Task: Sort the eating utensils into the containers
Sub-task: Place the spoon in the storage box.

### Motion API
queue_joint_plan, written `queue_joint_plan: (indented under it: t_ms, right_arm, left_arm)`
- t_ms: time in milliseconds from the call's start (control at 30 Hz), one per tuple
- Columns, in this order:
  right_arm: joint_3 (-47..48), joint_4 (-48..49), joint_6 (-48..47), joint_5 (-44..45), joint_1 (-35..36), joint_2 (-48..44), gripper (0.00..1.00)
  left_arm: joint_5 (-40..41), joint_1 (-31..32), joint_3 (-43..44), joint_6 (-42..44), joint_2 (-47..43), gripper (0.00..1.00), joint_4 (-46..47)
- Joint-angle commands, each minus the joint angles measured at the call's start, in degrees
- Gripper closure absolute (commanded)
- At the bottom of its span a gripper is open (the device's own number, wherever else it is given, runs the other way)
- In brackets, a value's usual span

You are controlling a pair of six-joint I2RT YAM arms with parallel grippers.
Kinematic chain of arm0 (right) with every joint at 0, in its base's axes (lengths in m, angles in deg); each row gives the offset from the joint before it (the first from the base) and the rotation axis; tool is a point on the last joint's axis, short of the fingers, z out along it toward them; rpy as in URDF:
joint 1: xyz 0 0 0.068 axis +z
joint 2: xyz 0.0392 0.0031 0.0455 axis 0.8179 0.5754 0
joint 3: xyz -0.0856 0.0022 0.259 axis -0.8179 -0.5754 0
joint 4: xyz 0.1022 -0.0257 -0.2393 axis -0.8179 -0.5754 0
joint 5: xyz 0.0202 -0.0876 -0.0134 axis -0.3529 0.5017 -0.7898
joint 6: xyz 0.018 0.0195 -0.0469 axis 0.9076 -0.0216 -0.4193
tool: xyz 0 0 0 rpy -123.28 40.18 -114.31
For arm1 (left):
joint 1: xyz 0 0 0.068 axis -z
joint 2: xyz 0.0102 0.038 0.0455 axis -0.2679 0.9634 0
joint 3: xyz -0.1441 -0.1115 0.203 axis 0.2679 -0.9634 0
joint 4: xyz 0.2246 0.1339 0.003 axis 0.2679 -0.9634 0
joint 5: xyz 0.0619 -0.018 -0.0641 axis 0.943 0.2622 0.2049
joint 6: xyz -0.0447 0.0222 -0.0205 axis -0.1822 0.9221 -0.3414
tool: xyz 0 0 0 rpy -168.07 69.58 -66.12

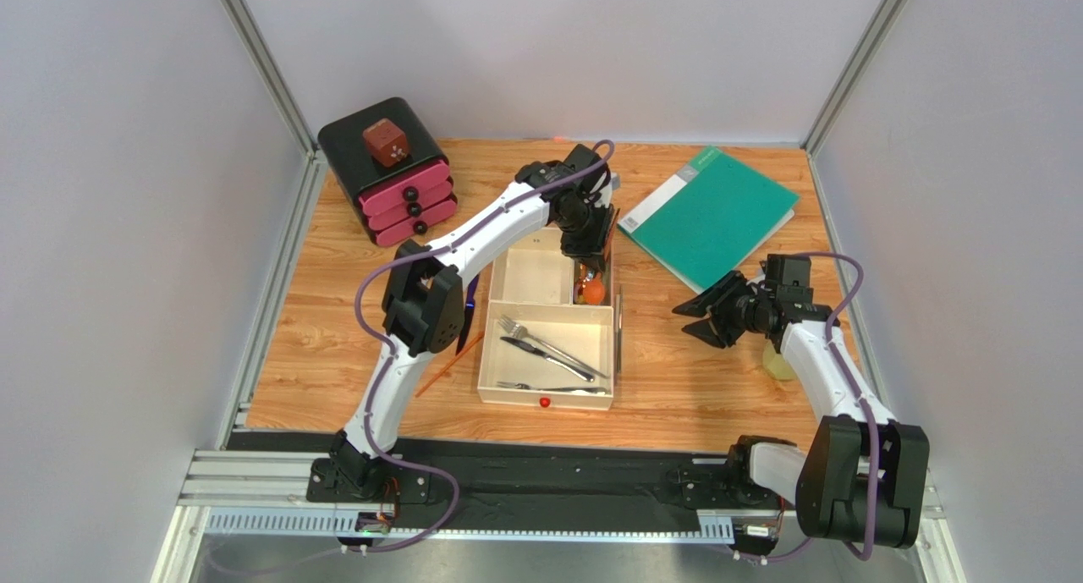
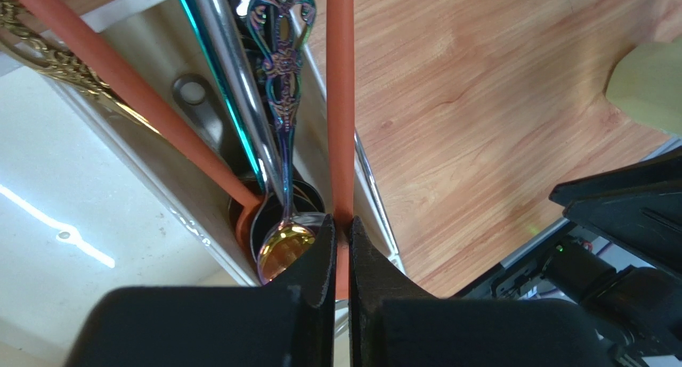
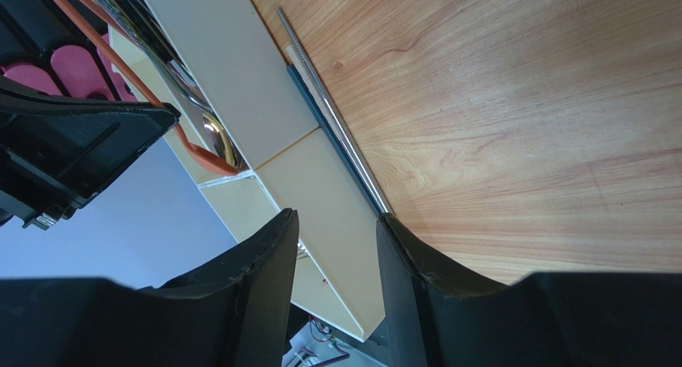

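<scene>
The cream tray (image 1: pixel 484 367) sits mid-table. Its large front compartment holds silver and dark forks and a knife (image 1: pixel 547 351). My left gripper (image 1: pixel 587 243) hangs over the narrow back-right compartment, shut on a slim orange utensil handle (image 2: pixel 340 103) that runs along the tray's right rim. Below it lie an orange spoon (image 2: pixel 128 87), an iridescent blue-purple spoon (image 2: pixel 282 71), a silver handle (image 2: pixel 228 55) and a gold ornate handle (image 2: pixel 40 51). My right gripper (image 1: pixel 701 317) is open and empty, right of the tray. Silver and dark chopsticks (image 3: pixel 336 131) lie on the table against the tray's outer wall (image 3: pixel 240 79).
An orange chopstick (image 1: pixel 444 367) lies on the wood left of the tray. A black box with pink drawers (image 1: pixel 404 192) stands back left, a green folder (image 1: pixel 712 215) back right. A pale yellow cup (image 1: pixel 778 362) stands by the right arm.
</scene>
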Motion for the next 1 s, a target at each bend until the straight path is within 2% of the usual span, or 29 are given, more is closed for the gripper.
queue_joint_plan:
  t_ms: [0,100,167,267,633,800,967]
  right_arm:
    - [-0.18,-0.19,-0.75,-1.17,-0.20,-0.54,0.54]
    - [-0.27,-0.37,-0.75,-0.90,-0.20,-0.63,0.54]
    - [-0.36,-0.28,-0.57,-0.82,-0.20,-0.72,0.54]
    - [-0.27,-0.37,-0.57,-0.82,-0.20,-0.54,0.54]
    - [1.84,-2.83,-2.95,1.03,-0.20,-1.33,0.54]
    - [-0.09,-0.11,-1.89,0.24,-0.02,-1.16,0.54]
    - [1.48,0.60,-1.62,1.20,5.15,2.08,0.52]
  left_arm:
    - [-1.75,0.02,0.53,-0.75,-0.03,1.00,0.77]
    - [-0.27,0.03,-0.97,-0.31,-1.00,0.96,0.77]
    - [0.53,-0.06,-1.41,0.04,-1.18,0.87,0.86]
    - [1.23,0.03,-1.67,0.30,-1.18,0.82,0.68]
    - [4.92,-0.41,-0.18,1.01,-2.93,0.77,0.77]
    - [5.36,-1.64,-0.88,1.01,-6.18,0.77,1.12]
    - [6.24,-2.70,-5.63,0.66,-10.75,0.77,4.64]
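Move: I already hold the orange spoon by its handle with my left hand, over the storage box's narrow compartment. The middle of that compartment lies about 2 cm ahead, 1 cm to my left and some 7 cm below. From this hand, the wide empty compartment is roughly 9 cm to the left and 2 cm ahead, and the cutlery compartment about 11 cm back and 6 cm left. From my idle right hand, the narrow compartment lies some 12 cm left and 8 cm ahead. My left fingers part to about a quarter open, letting go of the orange spoon's handle above the narrow compartment while the hand sinks about 1 cm. I then ease the empty hand left and a little forward, some 3 cm towards the wide compartment, lifting again at the end with only a slight tilt of the wrist. ##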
